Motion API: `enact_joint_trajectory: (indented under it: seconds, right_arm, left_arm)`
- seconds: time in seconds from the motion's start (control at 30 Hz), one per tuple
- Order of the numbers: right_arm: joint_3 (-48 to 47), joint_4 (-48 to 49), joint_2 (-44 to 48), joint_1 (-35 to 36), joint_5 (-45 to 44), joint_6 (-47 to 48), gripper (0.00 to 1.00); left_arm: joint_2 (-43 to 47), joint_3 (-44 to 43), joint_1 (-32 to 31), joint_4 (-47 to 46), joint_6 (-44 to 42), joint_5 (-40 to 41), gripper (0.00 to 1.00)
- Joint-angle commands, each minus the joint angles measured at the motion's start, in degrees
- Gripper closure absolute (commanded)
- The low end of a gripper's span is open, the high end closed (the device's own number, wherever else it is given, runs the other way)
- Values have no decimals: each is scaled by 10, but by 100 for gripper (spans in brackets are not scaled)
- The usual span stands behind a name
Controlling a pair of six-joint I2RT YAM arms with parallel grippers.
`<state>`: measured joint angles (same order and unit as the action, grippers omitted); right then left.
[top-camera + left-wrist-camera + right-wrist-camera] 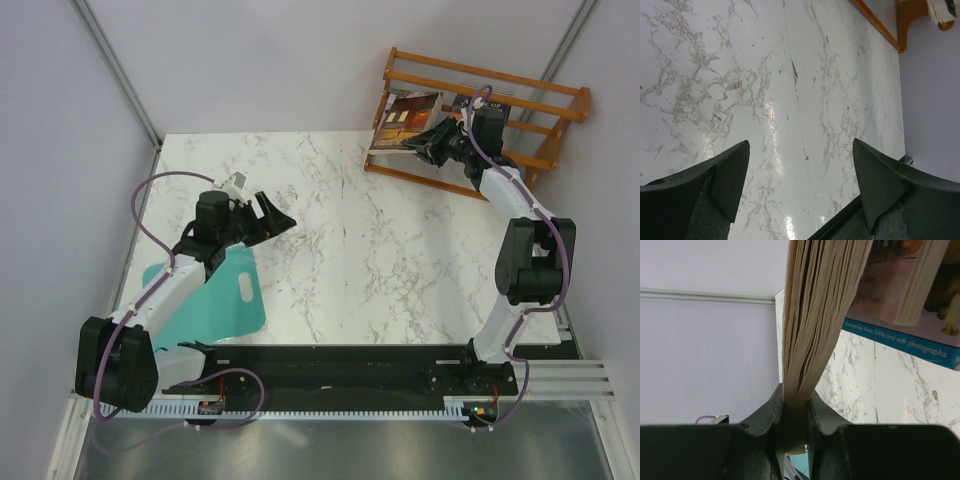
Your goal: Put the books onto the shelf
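My right gripper (796,390) is shut on the page edge of a thick book (815,315), whose pages fan out above the jaws. In the top view that book (405,122) shows a dark red-brown cover and leans at the left end of the orange-brown shelf (480,72), with the right gripper (438,145) at its near side. Beside the held book stand a pink book (890,285) and a light-blue book (940,335). A dark book (497,100) shows behind the right wrist. My left gripper (272,218) hangs open over the table's left part, holding nothing (800,145).
A teal flat sheet (215,300) with a handle hole lies at the near left under the left arm. The marble table (350,250) is walled at the back and both sides. A corner of the shelf (890,30) shows in the left wrist view.
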<state>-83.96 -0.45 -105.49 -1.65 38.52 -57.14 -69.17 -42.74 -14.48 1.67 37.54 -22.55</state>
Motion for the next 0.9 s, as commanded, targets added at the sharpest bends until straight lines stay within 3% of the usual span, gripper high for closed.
enact_joint_trajectory:
  seconds: [0.0,0.87]
  right_arm:
    - [-63,6,-12,5,-12,8,99]
    - [-230,-87,-110,8,-34,14,96]
  left_arm:
    - [19,1,2,-1,-24,13,11]
    - [22,4,2,0,-28,13,11]
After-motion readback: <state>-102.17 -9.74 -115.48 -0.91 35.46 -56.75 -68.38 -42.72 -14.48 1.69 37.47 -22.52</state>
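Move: Ahead of the right hand, which already pinches the brown book by its edge, the left stack (dog book with a pink story book) lies on the shelf about 6 cm farther out, 3 cm left and some 6 cm lower. The right stack is about 6 cm ahead, 10 cm right and 4 cm below; the shelf's left end about 8 cm ahead and 9 cm left, 3 cm lower. From the idle left hand, the left stack is roughly 20 cm ahead and 25 cm right, about level. Carrying the brown book on into the shelf's left part, the right hand goes forward about 5 cm in over the left stack, at a steady, slow pace, and rises by just over 1 cm, mostly in the later part. The wrist hardly turns, and the fingers keep their pinch on the book's page edge. ##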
